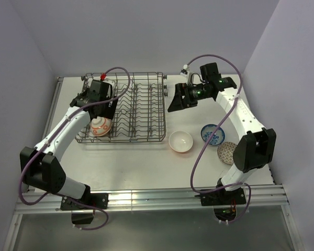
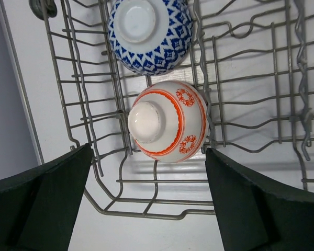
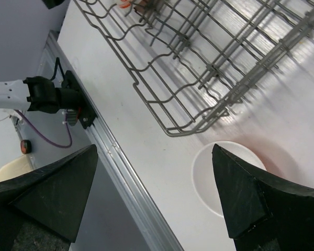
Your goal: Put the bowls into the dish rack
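The grey wire dish rack stands at the back left of the table. A red-orange patterned bowl lies bottom-up in its near left corner. In the left wrist view this red-orange patterned bowl sits just in front of a blue-white patterned bowl, also bottom-up between the rack's wires. My left gripper hangs open just above them, holding nothing. My right gripper hovers open beside the rack's right edge. Below it a white bowl rests upright on the table.
A blue patterned bowl sits right of the white one. A further patterned bowl is partly hidden by the right arm. The rack's front corner and the table's aluminium rail show in the right wrist view.
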Robot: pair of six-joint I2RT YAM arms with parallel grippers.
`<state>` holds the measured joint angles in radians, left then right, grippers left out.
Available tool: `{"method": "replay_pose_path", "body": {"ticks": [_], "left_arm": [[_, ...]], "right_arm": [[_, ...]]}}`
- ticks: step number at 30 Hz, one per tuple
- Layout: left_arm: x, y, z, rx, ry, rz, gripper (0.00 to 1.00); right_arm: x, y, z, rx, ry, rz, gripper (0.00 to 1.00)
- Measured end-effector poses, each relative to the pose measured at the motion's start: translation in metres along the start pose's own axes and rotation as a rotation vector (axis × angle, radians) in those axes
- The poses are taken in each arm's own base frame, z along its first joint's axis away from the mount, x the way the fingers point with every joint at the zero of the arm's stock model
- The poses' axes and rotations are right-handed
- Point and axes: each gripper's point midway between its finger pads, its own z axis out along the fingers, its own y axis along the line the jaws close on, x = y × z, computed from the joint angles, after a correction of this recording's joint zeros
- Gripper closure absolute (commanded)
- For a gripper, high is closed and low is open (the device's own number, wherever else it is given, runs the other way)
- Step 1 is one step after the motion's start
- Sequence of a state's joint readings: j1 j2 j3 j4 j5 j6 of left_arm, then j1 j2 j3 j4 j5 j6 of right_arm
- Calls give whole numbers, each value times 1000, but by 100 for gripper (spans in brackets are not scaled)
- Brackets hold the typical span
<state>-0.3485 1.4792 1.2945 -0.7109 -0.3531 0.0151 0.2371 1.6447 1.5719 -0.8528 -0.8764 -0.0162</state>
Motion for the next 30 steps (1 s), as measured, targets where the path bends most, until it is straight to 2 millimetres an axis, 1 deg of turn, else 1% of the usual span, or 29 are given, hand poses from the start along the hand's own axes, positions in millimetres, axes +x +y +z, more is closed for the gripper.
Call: {"method": "replay_pose_path", "body": {"ticks": [2,5,6,9,12,14,17,21,26,30], "left_arm": [[-4,0,-6,14,-22,-11,12],[-2,-1,-3,73,-18,-39,21],[0,1,0,88,-11,-52,25],[11,22,9,116,21,-138,27],[22,43,16,131,41,-240,26],[30,49,20,150,57,-285,26],[41,42,24,198,84,-309,26],[47,26,31,293,116,-344,25],[58,27,47,334,164,-410,24],[64,21,58,360,199,-429,24]], "right_arm": [[1,-3,-6,15,-2,-1,4],[4,-5,-13,32,-6,-8,5],[5,-4,-15,35,-6,-10,5],[9,-1,-18,35,-7,-19,5],[14,1,-19,32,-3,-16,5],[18,-1,-17,30,4,-7,6],[23,-3,-15,28,15,6,6],[26,-5,-13,27,22,15,6],[28,-6,-12,27,26,20,6],[29,-6,-12,27,27,23,6]]}}
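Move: The orange-patterned bowl sits tilted in the rack about 11 cm below the left hand, some 4 cm to its left and 2 cm back. The blue-patterned bowl is about 6 cm ahead of that hand and 2 cm left, and the green bowl some 14 cm ahead and 3 cm left, both at similar depth. From the right hand the orange bowl lies roughly 29 cm left, nearly level fore-and-aft, 18 cm lower. Left hand swings 5 cm left, then sinks towards the orange bowl, rolling left-side-down some 30 degrees, fingers part-closing. ##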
